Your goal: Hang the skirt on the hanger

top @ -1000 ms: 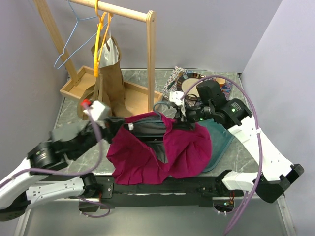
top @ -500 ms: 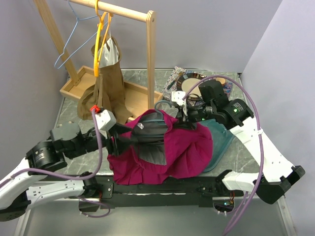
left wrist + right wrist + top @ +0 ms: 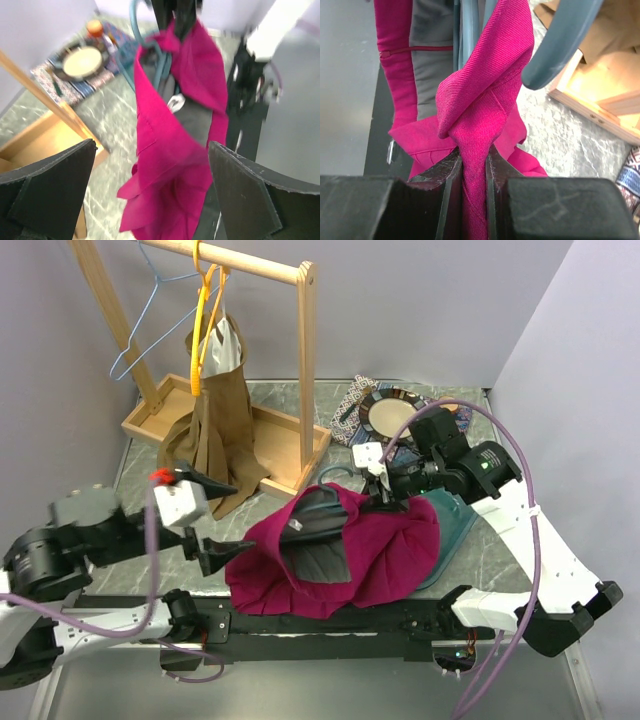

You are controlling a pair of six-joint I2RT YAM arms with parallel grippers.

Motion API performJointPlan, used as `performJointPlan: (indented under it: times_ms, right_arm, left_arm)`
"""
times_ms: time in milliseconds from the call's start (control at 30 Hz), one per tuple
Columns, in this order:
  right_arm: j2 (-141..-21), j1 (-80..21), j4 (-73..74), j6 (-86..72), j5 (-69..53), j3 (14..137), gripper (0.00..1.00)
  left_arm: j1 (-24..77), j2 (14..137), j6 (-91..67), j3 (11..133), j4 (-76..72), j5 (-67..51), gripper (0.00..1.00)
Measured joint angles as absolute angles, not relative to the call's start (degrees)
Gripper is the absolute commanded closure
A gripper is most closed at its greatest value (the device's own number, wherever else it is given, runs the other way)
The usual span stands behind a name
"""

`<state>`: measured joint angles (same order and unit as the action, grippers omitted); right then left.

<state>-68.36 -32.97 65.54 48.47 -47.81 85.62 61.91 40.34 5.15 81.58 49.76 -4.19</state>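
The magenta skirt [image 3: 385,550] hangs from my right gripper [image 3: 378,498], which is shut on a bunched fold of its waistband [image 3: 472,125]. A teal hanger [image 3: 322,502] sits inside the skirt's opening, with its hook [image 3: 565,35] sticking out above the fabric. The skirt's grey lining [image 3: 320,562] shows through the open waist. My left gripper [image 3: 232,522] stands wide open just left of the skirt, touching nothing. In the left wrist view its fingers [image 3: 50,185] frame the dangling skirt [image 3: 175,165] and the hanger [image 3: 161,75].
A wooden rack [image 3: 305,360] at the back left carries a brown garment [image 3: 220,410] on an orange hanger [image 3: 203,320] and a blue wire hanger [image 3: 150,310]. A teal tray [image 3: 450,525] lies under the skirt's right side. A plate [image 3: 392,412] on patterned cloth sits behind.
My left gripper opened, let go of the skirt's left edge and drew back to the left. The skirt's left side sagged. The right gripper kept its hold.
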Motion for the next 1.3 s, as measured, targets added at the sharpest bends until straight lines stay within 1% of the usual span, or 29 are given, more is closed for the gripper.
performJointPlan:
  times_ms: [200,300,367,400,433,467,500,533,567,600,867,900,933,967,1000,1067,1100,1200,1267,1300]
  right_arm:
    - [-68.4,-34.1,67.9,51.8,-49.6,86.0,1.00]
    - [-68.8,-35.0,68.6,52.4,-49.6,87.0,1.00]
    - [-68.9,-35.3,68.7,52.6,-49.8,87.2,1.00]
    - [-68.9,-35.4,68.8,52.8,-50.0,87.2,1.00]
    - [-68.9,-35.5,68.8,53.0,-50.2,87.2,1.00]
    - [-68.9,-35.5,68.8,53.1,-50.4,87.2,1.00]
    - [-68.9,-35.5,68.8,53.3,-50.6,87.2,1.00]
    - [-68.9,-35.5,68.8,53.4,-50.7,87.2,1.00]
    - [-68.9,-35.5,68.8,53.5,-50.8,87.2,1.00]
    - [-68.9,-35.5,68.8,53.5,-51.1,87.1,1.00]
    - [-68.5,-35.8,69.1,53.2,-52.4,85.2,1.00]
    - [-68.4,-35.9,68.5,52.8,-52.7,84.8,0.97]
    - [-68.3,-35.9,67.7,52.1,-53.0,84.3,0.91]
    - [-68.1,-36.0,66.7,51.5,-53.2,83.9,0.80]
    - [-68.0,-36.1,65.7,50.4,-53.5,83.6,0.64]
    - [-67.6,-36.1,63.7,48.0,-53.6,83.1,0.49]
    - [-67.4,-36.1,62.9,46.9,-53.5,83.1,0.39]
    - [-66.4,-35.2,59.4,42.4,-52.6,83.1,0.29]
    - [-65.8,-34.2,57.4,40.3,-52.0,83.1,0.26]
    - [-65.6,-33.2,56.5,39.3,-51.9,83.1,0.22]
  left_arm:
    - [61.9,47.4,7.9,77.2,50.9,-9.8,0.01]
    - [61.9,52.3,8.5,75.2,50.5,-12.4,0.07]
    - [61.9,55.1,9.0,74.2,50.5,-13.4,0.18]
    - [61.9,56.3,9.3,74.0,50.6,-13.9,0.23]
    - [61.9,57.1,9.4,73.9,50.5,-14.3,0.34]
    - [61.9,57.7,9.5,73.9,50.5,-14.5,0.40]
    - [61.9,58.1,9.3,73.9,50.5,-14.7,0.49]
    - [61.9,58.4,9.5,73.9,50.5,-15.0,0.83]
    - [61.9,58.5,9.1,73.8,50.5,-15.2,0.97]
    - [61.9,58.5,8.8,73.5,50.1,-15.2,0.99]
    - [61.5,54.0,4.2,66.3,42.8,-13.6,0.99]
    - [61.5,53.4,3.7,65.9,42.4,-13.3,0.99]
    - [61.6,52.9,3.3,65.8,42.2,-12.9,0.99]
    - [61.6,52.3,2.8,65.7,42.1,-12.3,0.99]
    - [61.6,51.9,2.3,65.7,41.9,-11.9,0.99]
    - [61.6,50.8,0.7,65.8,41.8,-10.4,0.99]
    - [61.6,50.3,-0.1,65.8,42.7,-9.7,0.99]
    - [61.6,48.2,-3.2,65.8,45.4,-7.3,0.99]
    - [61.6,46.5,-5.6,65.8,47.0,-5.6,0.99]
    - [61.7,45.0,-6.9,65.8,48.1,-4.5,0.99]
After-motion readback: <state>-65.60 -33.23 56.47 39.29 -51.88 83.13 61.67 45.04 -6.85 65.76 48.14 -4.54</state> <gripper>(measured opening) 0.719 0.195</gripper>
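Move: The skirt's near-left waistband edge, beside the small white clip, is about 8 cm to the left gripper's right, 1 cm ahead and 13 cm below. Beyond it, the teal hanger's hook is roughly 16 cm right, 11 cm ahead and 9 cm down. From the right gripper, still clamped on the skirt's right side, that left edge lies some 12 cm left, 6 cm back and 3 cm lower, with the hook about 4 cm ahead and 4 cm left. Bring the open left gripper down about 13 cm and 8 cm right, tipping its fingers some 20 degrees further down, and pinch the waistband edge by the white clip together with the hanger bar. Keep the right grip while easing it about 3 cm back, then draw the left hand some 4 cm left as the right fingers open and come free, going forward and up. ##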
